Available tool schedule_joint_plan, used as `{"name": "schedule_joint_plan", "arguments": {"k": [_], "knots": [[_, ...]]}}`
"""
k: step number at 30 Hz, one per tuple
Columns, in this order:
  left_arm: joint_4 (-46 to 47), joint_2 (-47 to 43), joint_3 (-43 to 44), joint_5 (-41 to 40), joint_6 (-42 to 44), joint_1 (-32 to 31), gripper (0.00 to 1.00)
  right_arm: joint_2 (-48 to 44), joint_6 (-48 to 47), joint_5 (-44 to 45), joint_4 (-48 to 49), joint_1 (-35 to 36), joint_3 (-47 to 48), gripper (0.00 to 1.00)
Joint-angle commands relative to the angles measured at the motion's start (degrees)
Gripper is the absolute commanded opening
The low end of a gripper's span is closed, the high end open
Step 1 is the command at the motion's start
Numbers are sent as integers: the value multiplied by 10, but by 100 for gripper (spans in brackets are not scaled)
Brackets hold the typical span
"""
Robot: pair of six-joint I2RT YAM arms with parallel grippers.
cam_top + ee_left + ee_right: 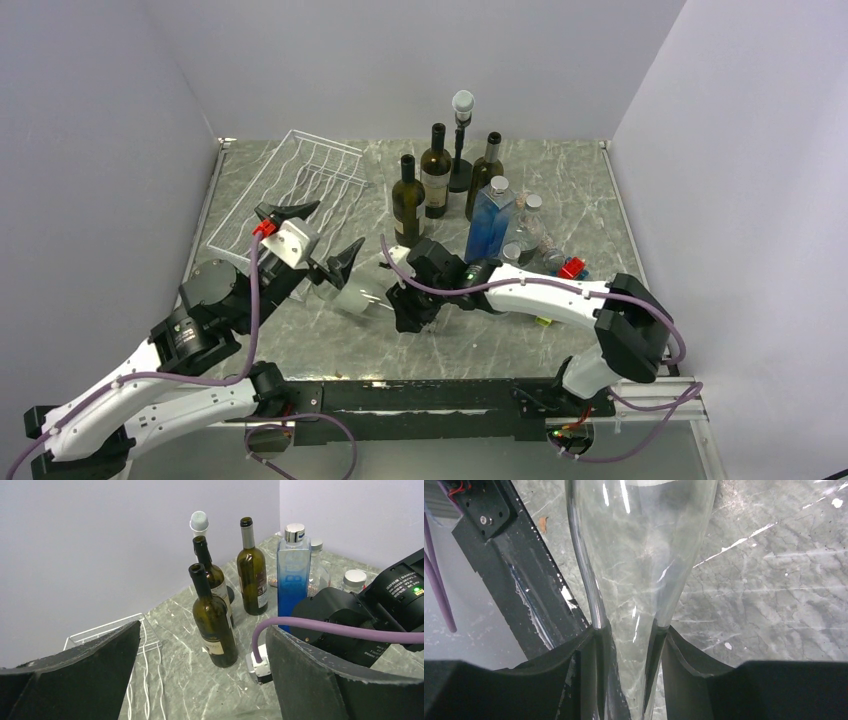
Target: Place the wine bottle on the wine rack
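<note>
The wine bottle [357, 294] is clear glass and lies nearly level, its base pointing left. My right gripper [410, 300] is shut on its neck. The right wrist view shows both pads pressed on the clear neck [626, 630], with the wider body [644, 540] running away above the table. My left gripper [325, 232] stands open just left of the bottle's base, with nothing between its fingers [75, 675]. The white wire wine rack [290, 185] lies flat at the back left, behind the left gripper, and one corner of the rack [100, 630] shows in the left wrist view.
Three dark green bottles [407, 205] [435, 175] [485, 180] stand at the back centre beside a tall blue bottle [490, 220]. A black stand with a white head [461, 140] is behind them. Small clear jars [530, 225] and a red piece [572, 268] sit to the right.
</note>
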Motion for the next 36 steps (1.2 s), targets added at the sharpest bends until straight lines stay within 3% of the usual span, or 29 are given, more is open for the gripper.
{"name": "schedule_joint_plan", "arguments": {"k": [1,10,17,26,36], "knots": [[-1,4,24,-20,-21,-2,99,-8,-8,-37,169,4,52,0],[-3,-1,33,-34,-34,-2,99,30,-2,-53,197,4,69,0],[-81,33,110,-6,-21,-2,99,58,-1,-58,197,5,101,0],[-32,31,88,32,-6,-2,99,97,17,-58,256,5,125,0],[-45,71,125,40,-28,-2,99,148,37,-58,380,6,105,0]]}}
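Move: Off to the left and farther out lies the wine rack, its middle about 24 cm left and 24 cm ahead of the right hand, some 5 cm lower. Two dark wine bottles stand near the way: the nearer about 22 cm ahead and 3 cm right, the farther one roughly 29 cm ahead and 9 cm right. From the raised left hand, the rack's middle is about 22 cm ahead, 16 cm left and 35 cm below. Carrying the clear glass bottle by its neck, body end towards the left, the right hand travels about 8 cm left and 3 cm forward towards the rack's near side, sinking slightly and rolling some 10 degrees so that its left side rises; its grip stays put. The empty, open left hand lifts about 4 cm, then eases slightly down and to the right. ##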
